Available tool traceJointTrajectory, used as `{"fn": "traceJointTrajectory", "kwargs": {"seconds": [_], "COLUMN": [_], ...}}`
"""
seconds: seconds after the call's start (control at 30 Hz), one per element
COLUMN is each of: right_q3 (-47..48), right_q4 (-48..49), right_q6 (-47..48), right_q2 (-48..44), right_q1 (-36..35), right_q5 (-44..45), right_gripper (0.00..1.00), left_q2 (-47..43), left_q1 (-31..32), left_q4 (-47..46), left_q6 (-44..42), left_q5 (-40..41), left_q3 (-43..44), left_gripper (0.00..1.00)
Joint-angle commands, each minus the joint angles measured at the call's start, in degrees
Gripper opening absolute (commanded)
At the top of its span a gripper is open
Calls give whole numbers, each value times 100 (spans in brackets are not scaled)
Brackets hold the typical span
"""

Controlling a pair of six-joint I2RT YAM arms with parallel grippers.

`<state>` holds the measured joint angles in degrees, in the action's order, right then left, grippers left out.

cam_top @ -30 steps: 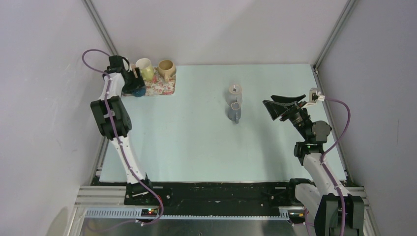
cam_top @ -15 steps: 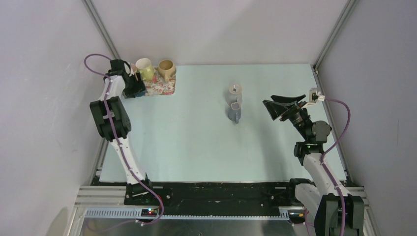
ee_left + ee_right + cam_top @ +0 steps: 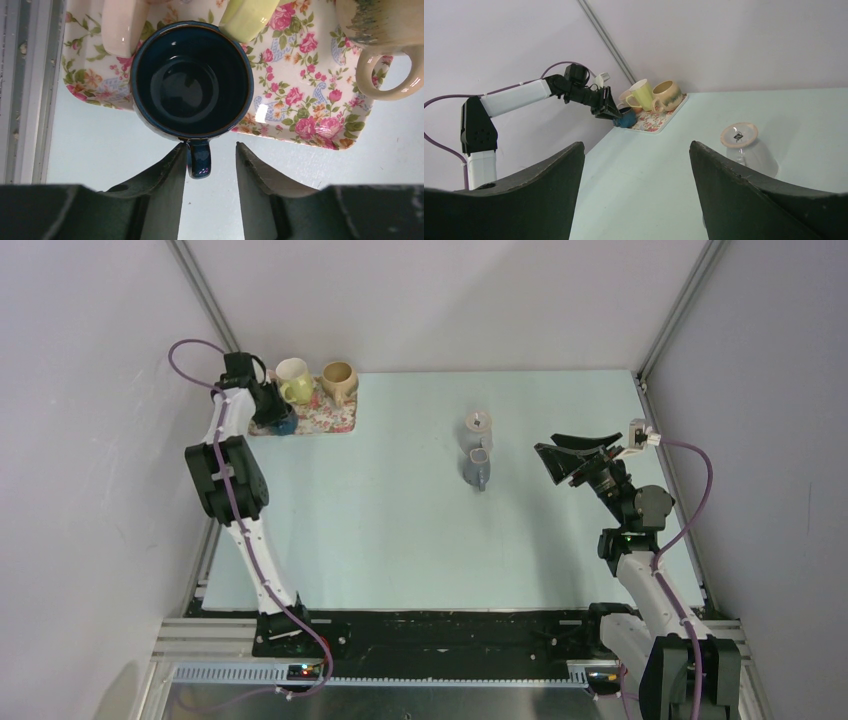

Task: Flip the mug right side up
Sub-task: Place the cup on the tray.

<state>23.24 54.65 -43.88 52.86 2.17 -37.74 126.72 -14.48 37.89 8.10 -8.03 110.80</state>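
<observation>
A dark blue mug (image 3: 192, 75) stands mouth up on the near left corner of the floral tray (image 3: 300, 115); from above, the blue mug (image 3: 283, 423) shows under my left gripper (image 3: 272, 405). In the left wrist view its handle (image 3: 199, 159) lies between the jaws of the left gripper (image 3: 210, 146): the left finger touches it, the right finger stands apart. At the table's middle a pale mug (image 3: 479, 422) rests base up, also the pale mug (image 3: 746, 145) in the right wrist view. My right gripper (image 3: 636, 144) hangs open and empty to its right.
A yellow-green mug (image 3: 247, 17), a cream mug (image 3: 122, 25) and a beige mug (image 3: 380, 30) share the tray. A grey mug (image 3: 478, 470) sits just in front of the upturned one. The metal frame rail (image 3: 30, 90) runs close on the tray's left.
The left gripper's jaws have narrowed around the blue mug's handle and the wrist has shifted slightly at the tray. The right arm has not moved.
</observation>
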Motion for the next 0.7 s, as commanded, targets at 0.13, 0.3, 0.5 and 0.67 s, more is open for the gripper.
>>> {"fn": "traceJointTrajectory", "kwargs": {"seconds": [0.13, 0.3, 0.5, 0.67], "right_q3": [172, 172, 172, 172], "right_q4": [118, 106, 97, 40], "right_q6": [99, 97, 88, 169], "right_q2": [-90, -110, -155, -187], "right_q1": [37, 37, 57, 64], "right_q5": [56, 51, 56, 87], "right_gripper": [81, 81, 81, 81], "left_q2": [-76, -312, -469, -791], "left_q1": [19, -11, -201, -224], "left_q4": [-125, -128, -124, -125], "left_q6": [-22, -120, -164, -251], "left_q5": [107, 177, 168, -204], "left_q3": [117, -28, -119, -470], "left_gripper": [45, 49, 55, 72]}}
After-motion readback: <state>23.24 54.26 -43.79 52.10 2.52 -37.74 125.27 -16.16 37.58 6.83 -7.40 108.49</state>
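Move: The blue mug stands upright on the tray's near left corner, handle towards you; its middle is about 6 cm ahead of the left hand, 2 cm left and 4 cm lower. Beyond that mug, the yellow cup stands roughly 10 cm farther out and 5 cm right of it, the peach cup 10 cm farther out and 4 cm left. From the idle right hand the blue mug lies some 29 cm ahead, 75 cm left and 26 cm below. Hold the left gripper almost still beside the blue mug's handle at first, then ease it about 1.5 cm left and 1 cm back, away from the mug, at the same height. Spread the half-open fingers to about two-thirds as you go, so the left finger comes clear of the handle and both tips stand wide on either side of it. ##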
